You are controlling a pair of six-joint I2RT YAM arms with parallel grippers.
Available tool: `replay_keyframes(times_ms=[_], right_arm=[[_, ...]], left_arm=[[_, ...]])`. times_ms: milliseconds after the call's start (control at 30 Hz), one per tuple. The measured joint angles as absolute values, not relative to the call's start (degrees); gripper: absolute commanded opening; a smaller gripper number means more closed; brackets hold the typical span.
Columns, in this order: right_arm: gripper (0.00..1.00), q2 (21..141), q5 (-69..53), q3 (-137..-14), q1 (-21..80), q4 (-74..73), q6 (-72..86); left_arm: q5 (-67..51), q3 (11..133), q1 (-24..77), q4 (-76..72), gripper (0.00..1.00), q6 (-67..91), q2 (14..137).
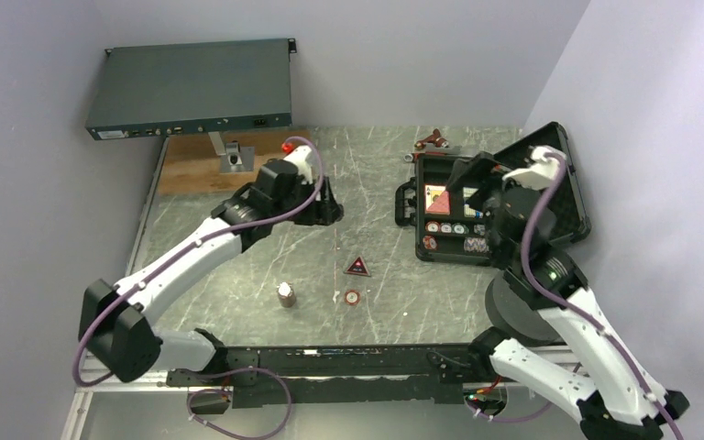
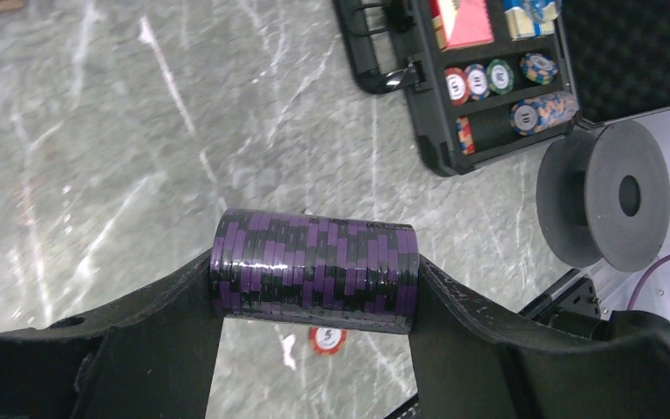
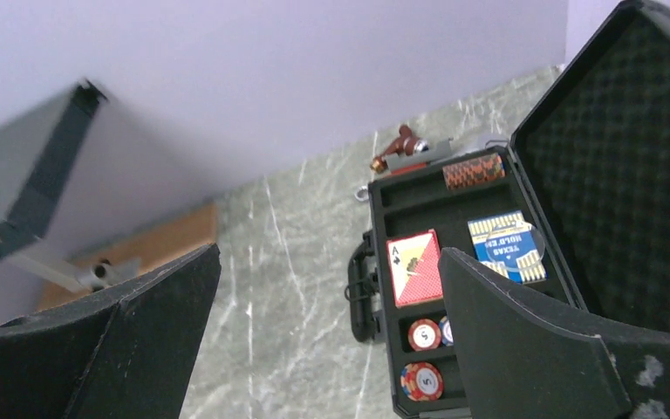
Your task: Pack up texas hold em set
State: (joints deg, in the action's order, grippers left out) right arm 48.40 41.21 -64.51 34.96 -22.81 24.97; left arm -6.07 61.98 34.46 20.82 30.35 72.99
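Note:
My left gripper (image 2: 314, 272) is shut on a stack of purple and black poker chips (image 2: 315, 271) and holds it sideways above the table. In the top view the left gripper (image 1: 328, 205) sits left of the open black case (image 1: 576, 188). The case holds a red card deck (image 3: 415, 267), a blue Texas Hold'em deck (image 3: 504, 245) and several chip stacks (image 3: 424, 333). My right gripper (image 3: 327, 336) is open and empty, raised over the case's left side. A red chip (image 1: 353, 297), a triangular marker (image 1: 357, 267) and a small brown chip stack (image 1: 286, 294) lie on the table.
A dark flat box (image 1: 192, 89) stands raised at the back left over a wooden board (image 1: 192, 165). A brown clamp-like object (image 1: 434, 139) lies behind the case. A grey spool (image 2: 605, 193) sits near the right arm's base.

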Motion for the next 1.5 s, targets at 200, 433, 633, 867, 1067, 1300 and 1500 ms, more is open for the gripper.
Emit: replay_keyframes(times_ms=[200, 433, 633, 867, 1067, 1300, 1500], right_arm=[[1.00, 42.1, 44.9, -61.9, 34.9, -20.6, 25.6], [0.99, 40.5, 45.9, -60.2, 34.9, -19.2, 25.7], [0.99, 38.9, 46.0, -60.2, 34.9, -18.7, 25.7], [0.99, 37.5, 46.0, -59.2, 34.9, -17.9, 25.4], [0.99, 37.5, 46.0, -58.7, 34.9, -17.9, 24.8], [0.98, 37.1, 46.0, -58.1, 34.9, -17.7, 24.4], [0.98, 37.1, 45.9, -58.0, 34.9, -17.5, 24.3]], left_arm=[[-4.6, 69.6, 40.7, 18.7, 0.00, 31.4, 81.8], [-4.7, 78.3, 46.8, 15.6, 0.00, 33.8, 93.1], [-4.6, 85.4, 49.9, 14.5, 0.00, 36.4, 103.2], [-4.5, 92.6, 53.5, 13.5, 0.00, 40.0, 111.6], [-4.9, 94.9, 55.3, 11.4, 0.00, 43.6, 115.9], [-6.2, 101.5, 55.9, 11.0, 0.00, 45.5, 122.9], [-7.1, 103.9, 56.0, 10.8, 0.00, 46.9, 125.9]])
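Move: The left hand already holds the purple chip roll. The empty slot in the case's near row lies about 32 cm to its right, 3 cm ahead and 16 cm below. The loose chips lie some 4 cm beyond the slot, the card deck 11 cm beyond it and 3 cm left, and the blue-white roll 6 cm to its right. From the right hand, the slot is roughly 4 cm ahead, 3 cm right and 31 cm down. Left hand sweeps the held roll 29 cm right and 8 down over the case; right hand backs off. ##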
